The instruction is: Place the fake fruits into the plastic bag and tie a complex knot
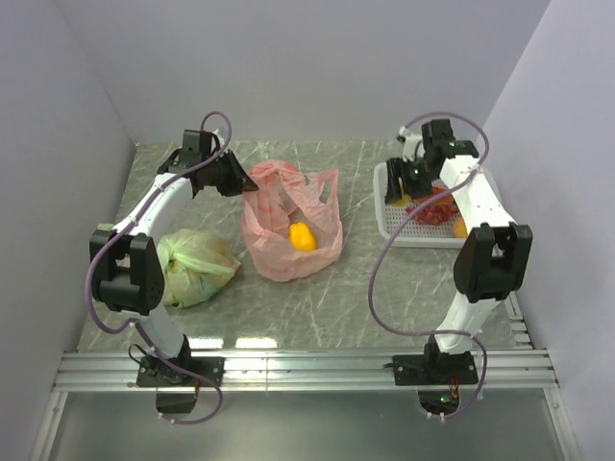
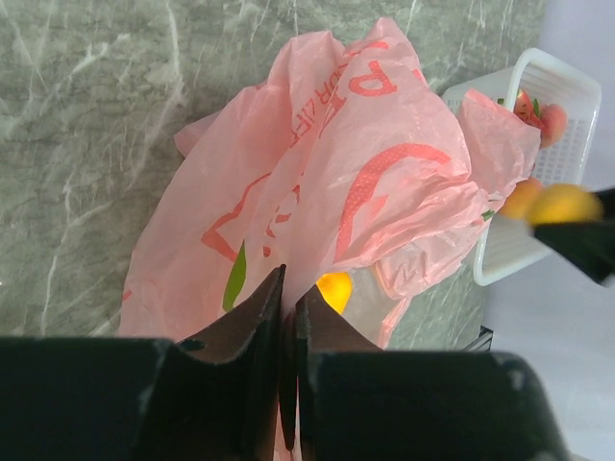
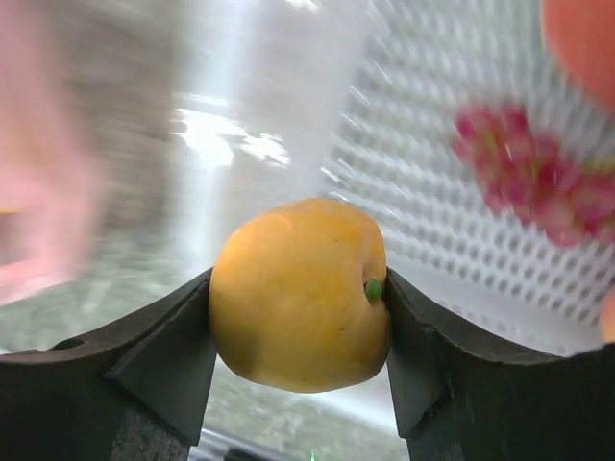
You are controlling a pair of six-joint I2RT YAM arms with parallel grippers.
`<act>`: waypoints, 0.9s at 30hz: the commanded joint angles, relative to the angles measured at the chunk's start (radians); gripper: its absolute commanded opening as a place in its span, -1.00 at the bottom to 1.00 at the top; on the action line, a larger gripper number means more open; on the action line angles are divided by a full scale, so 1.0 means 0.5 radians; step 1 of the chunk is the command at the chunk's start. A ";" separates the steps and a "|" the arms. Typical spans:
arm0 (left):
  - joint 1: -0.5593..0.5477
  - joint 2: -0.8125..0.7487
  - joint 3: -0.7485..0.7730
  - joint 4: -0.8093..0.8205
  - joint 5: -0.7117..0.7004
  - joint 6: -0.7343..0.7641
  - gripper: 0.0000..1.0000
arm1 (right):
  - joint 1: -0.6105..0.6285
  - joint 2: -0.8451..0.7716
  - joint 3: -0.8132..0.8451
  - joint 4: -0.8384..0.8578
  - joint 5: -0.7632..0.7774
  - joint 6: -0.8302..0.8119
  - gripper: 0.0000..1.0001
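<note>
The salmon-pink plastic bag point(image 1: 288, 235) lies open on the marble table with a yellow fake fruit point(image 1: 302, 235) inside it. My left gripper point(image 1: 244, 182) is at the bag's far left rim, shut on a fold of the pink film point(image 2: 356, 182). The same yellow fruit point(image 2: 334, 289) shows just past its fingertips point(image 2: 272, 288). My right gripper point(image 1: 405, 195) hovers over the white tray, shut on a yellow-orange fake fruit point(image 3: 298, 293), with a finger pressed to each side. A dark red fruit point(image 3: 538, 173) and an orange one point(image 3: 581, 38) lie in the tray. The knot is out of view.
The white perforated tray point(image 1: 389, 229) stands at the right, by the right arm. A pale green tied bag point(image 1: 197, 264) lies at the left beside the left arm's elbow. Grey walls close in both sides and the back.
</note>
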 commanded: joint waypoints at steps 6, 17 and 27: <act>0.002 0.023 0.125 0.054 0.092 0.004 -0.75 | 0.686 -0.178 0.478 0.253 -0.367 -0.086 -0.13; 0.020 0.051 0.138 0.130 0.334 -0.006 -0.76 | 1.226 0.244 0.502 0.642 -0.046 -0.018 -0.31; 0.063 0.081 0.110 0.143 0.439 0.071 -0.71 | 1.214 0.405 0.533 0.809 0.401 0.003 0.98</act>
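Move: The right gripper already holds the orange above the tray's left side. The pink bag's open mouth lies about 25 cm to its left, 1 cm back and 6 cm lower; the yellow pepper in the bag is about 26 cm left, 10 cm back and 11 cm below, and the bag's right handle some 18 cm left, 6 cm ahead and 3 cm lower. From the left gripper, pinching the other handle, the mouth is roughly 12 cm right, 4 cm back and 10 cm below. Swing the right gripper fast to the left, nearly 30 cm from tray to bag, arching up about 13 cm and sinking as much again over the mouth, bowing back and then forward, the wrist ending some 30 degrees counter-clockwise. There open the fingers and let go of the orange. Keep the left pinch on the handle, easing it up about 2 cm and slightly right. ##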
